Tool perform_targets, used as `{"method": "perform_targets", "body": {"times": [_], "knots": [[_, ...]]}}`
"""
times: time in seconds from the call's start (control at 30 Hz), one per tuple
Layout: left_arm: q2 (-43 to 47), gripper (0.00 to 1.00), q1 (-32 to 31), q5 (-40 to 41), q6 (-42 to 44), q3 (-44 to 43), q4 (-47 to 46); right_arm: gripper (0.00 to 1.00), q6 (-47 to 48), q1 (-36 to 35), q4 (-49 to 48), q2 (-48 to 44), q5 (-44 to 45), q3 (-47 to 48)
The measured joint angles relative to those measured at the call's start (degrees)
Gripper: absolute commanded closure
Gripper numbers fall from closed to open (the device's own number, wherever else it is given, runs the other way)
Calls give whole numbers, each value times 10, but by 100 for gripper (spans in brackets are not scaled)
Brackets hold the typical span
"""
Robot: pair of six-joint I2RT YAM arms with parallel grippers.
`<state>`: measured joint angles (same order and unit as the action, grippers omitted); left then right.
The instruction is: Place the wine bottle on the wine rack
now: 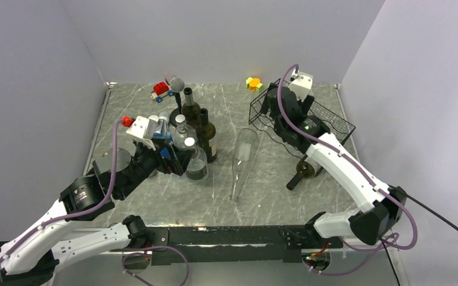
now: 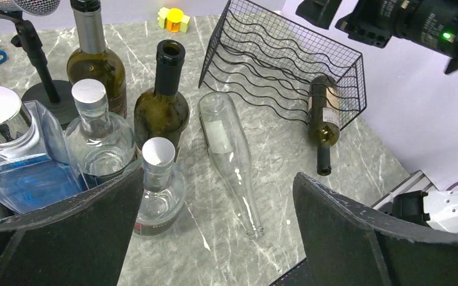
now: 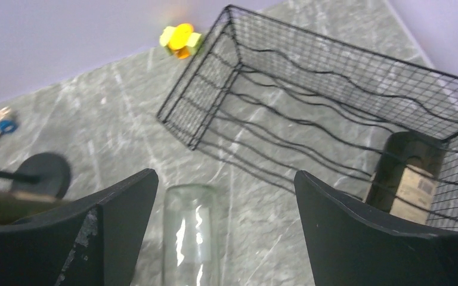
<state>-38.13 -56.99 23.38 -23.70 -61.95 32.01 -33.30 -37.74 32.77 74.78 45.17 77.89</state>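
Note:
A dark green wine bottle [image 2: 324,116] lies in the near end of the black wire wine rack [image 2: 274,59], its neck poking out toward the table's front. In the top view my right arm partly hides this bottle [image 1: 301,173]. My right gripper [image 3: 225,176] hangs open high over the left part of the rack [image 1: 328,122], to the right of a clear bottle [image 3: 191,232] lying on the table, and grips nothing. My left gripper [image 2: 217,179] is open and empty beside the cluster of standing bottles. Two more dark wine bottles [image 1: 206,134] stand there.
The clear bottle [image 1: 243,158] lies lengthwise mid-table between the arms. Clear stoppered bottles [image 2: 98,128] and a square bottle of blue liquid [image 2: 12,161] crowd my left gripper. A microphone on a stand [image 1: 176,83], a toy car [image 1: 162,89] and a yellow toy [image 1: 254,84] sit at the back.

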Motion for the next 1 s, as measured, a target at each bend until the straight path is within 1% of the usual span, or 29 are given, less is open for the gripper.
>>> {"method": "perform_targets", "body": {"times": [0.17,0.37,0.57,0.73,0.9,1.0], "knots": [[-1,1,0,0,0,0,1,9,31,79,-19,30,-24,3],[-1,1,0,0,0,-6,6,8,54,149,-45,43,-21,9],[-1,1,0,1,0,-12,10,7,63,200,-77,44,20,9],[0,1,0,5,0,-23,32,6,62,243,-93,48,63,20],[6,1,0,10,0,-31,36,5,68,289,-106,62,76,56],[12,1,0,12,0,-33,44,5,83,316,-122,63,82,57]]}}
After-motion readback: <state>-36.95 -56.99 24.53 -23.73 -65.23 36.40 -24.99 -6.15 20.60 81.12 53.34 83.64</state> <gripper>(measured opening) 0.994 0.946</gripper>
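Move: The wine bottle already lies in the rack, its middle some 15 cm to the right of my empty right hand, about 6 cm back and 22 cm below. The middle of the wine rack is roughly 9 cm ahead and 11 cm to the right of that hand, 20 cm down. The clear bottle lies on the table about 15 cm to its left and 6 cm back. From my left hand, the wine bottle is about 49 cm right, 11 cm ahead and far below. I sweep my right hand, empty and still wide open, about 22 cm to the right, high over the wine rack towards the right-hand wall. Early on it also reaches some 5 cm forward, dipping slightly, then climbs to finish about 4 cm higher, while the wrist swings nearly 40 degrees clockwise. My left hand only eases a couple of centimetres left and up. ##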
